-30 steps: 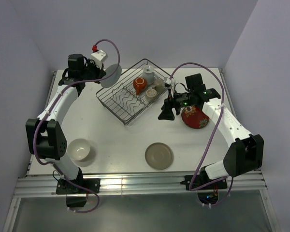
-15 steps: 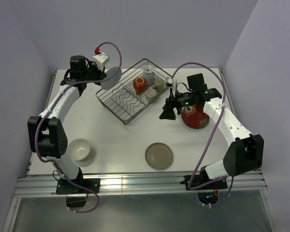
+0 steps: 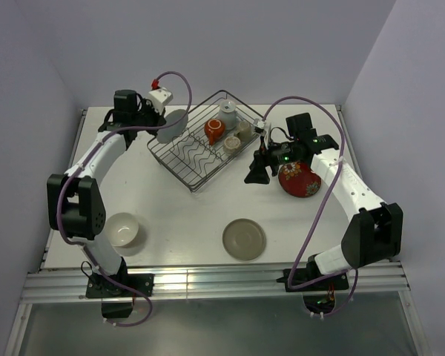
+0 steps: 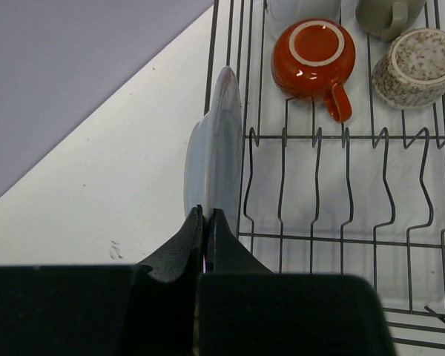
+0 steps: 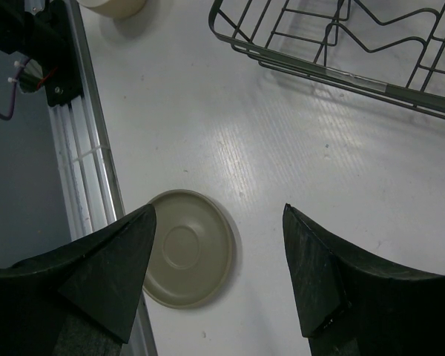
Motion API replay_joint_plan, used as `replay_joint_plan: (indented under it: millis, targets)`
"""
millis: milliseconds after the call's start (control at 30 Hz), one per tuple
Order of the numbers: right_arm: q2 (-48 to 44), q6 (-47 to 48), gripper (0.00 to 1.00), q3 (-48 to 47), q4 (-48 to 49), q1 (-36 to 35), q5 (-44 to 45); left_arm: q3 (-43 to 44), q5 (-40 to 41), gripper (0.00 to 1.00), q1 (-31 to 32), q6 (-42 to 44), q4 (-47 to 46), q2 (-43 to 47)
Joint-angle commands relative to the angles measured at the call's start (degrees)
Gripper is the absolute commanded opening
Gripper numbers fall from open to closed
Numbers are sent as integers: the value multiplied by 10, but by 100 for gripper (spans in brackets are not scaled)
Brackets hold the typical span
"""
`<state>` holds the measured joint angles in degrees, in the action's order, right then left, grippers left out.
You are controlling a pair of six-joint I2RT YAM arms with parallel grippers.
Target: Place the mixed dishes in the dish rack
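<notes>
My left gripper (image 4: pixel 206 213) is shut on the rim of a pale white plate (image 4: pixel 215 148), held on edge just left of the dish rack (image 4: pixel 341 185) wall; the same plate (image 3: pixel 171 124) hangs at the rack's (image 3: pixel 200 144) left corner. In the rack lie an orange-red mug (image 4: pixel 315 53), a speckled beige cup (image 4: pixel 419 67) and a grey cup (image 4: pixel 386 15). My right gripper (image 5: pixel 219 222) stands open above the table, with an olive-grey plate (image 5: pixel 185 248) below it. This olive-grey plate (image 3: pixel 244 239) lies at front centre. A red floral plate (image 3: pixel 300 180) sits under the right arm.
A cream bowl (image 3: pixel 122 229) rests at the front left beside the left arm's base. The table's metal front rail (image 5: pixel 81 170) runs past the olive-grey plate. Purple walls close in the back and sides.
The left arm has carried the pale plate lower and slightly right, closer to the rack's left corner. The right arm has stayed where it was.
</notes>
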<state>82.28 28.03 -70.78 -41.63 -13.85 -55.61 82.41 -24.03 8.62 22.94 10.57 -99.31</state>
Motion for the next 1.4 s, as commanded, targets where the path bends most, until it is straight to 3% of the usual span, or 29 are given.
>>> replay_joint_plan:
  millis: [0, 600, 700, 800, 1233, 1367]
  targets:
    - [-2, 7, 76, -2, -1, 6, -14, 21, -3, 0, 6, 14, -46, -7]
    - [-4, 11, 76, 9, -3, 10, -14, 43, 12, 1, 25, 8, -45, -71]
    - [-3, 11, 76, 11, -4, 11, -15, 41, 12, 8, 25, 5, -46, -74]
    - [-1, 11, 76, 10, -3, 11, -15, 42, 16, 21, 25, -3, -49, -75]
    - [-5, 16, 76, 10, -6, 11, -10, 65, 41, 54, 24, -54, -62, -43]
    - [-7, 22, 76, 9, -9, 12, -5, 64, 32, 57, 23, -68, -68, -15]
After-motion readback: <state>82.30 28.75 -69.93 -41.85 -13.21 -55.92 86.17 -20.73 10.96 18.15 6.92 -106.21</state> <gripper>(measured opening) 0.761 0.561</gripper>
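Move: The left hand already grips the light blue plate by its rim. The spot for it, in the dish rack beside the far-left long rail, centres about 5 cm ahead, 6 cm right and 10 cm below. From this hand the orange mug is some 7 cm ahead and 15 cm right, the speckled cup about 2 cm ahead and 21 cm right, both roughly 14 cm below. From the idle right hand that spot is about 26 cm ahead, 24 cm left, 10 cm below. Still pinching the light blue plate by its rim, the left hand lowers it about 4.5 cm into the rack beside the far-left rail, easing some 2 cm right and slightly forward. There it stops sinking and the fingers open to a bit over half, letting go of the rim, then rise about 2.5 cm while edging forward. ##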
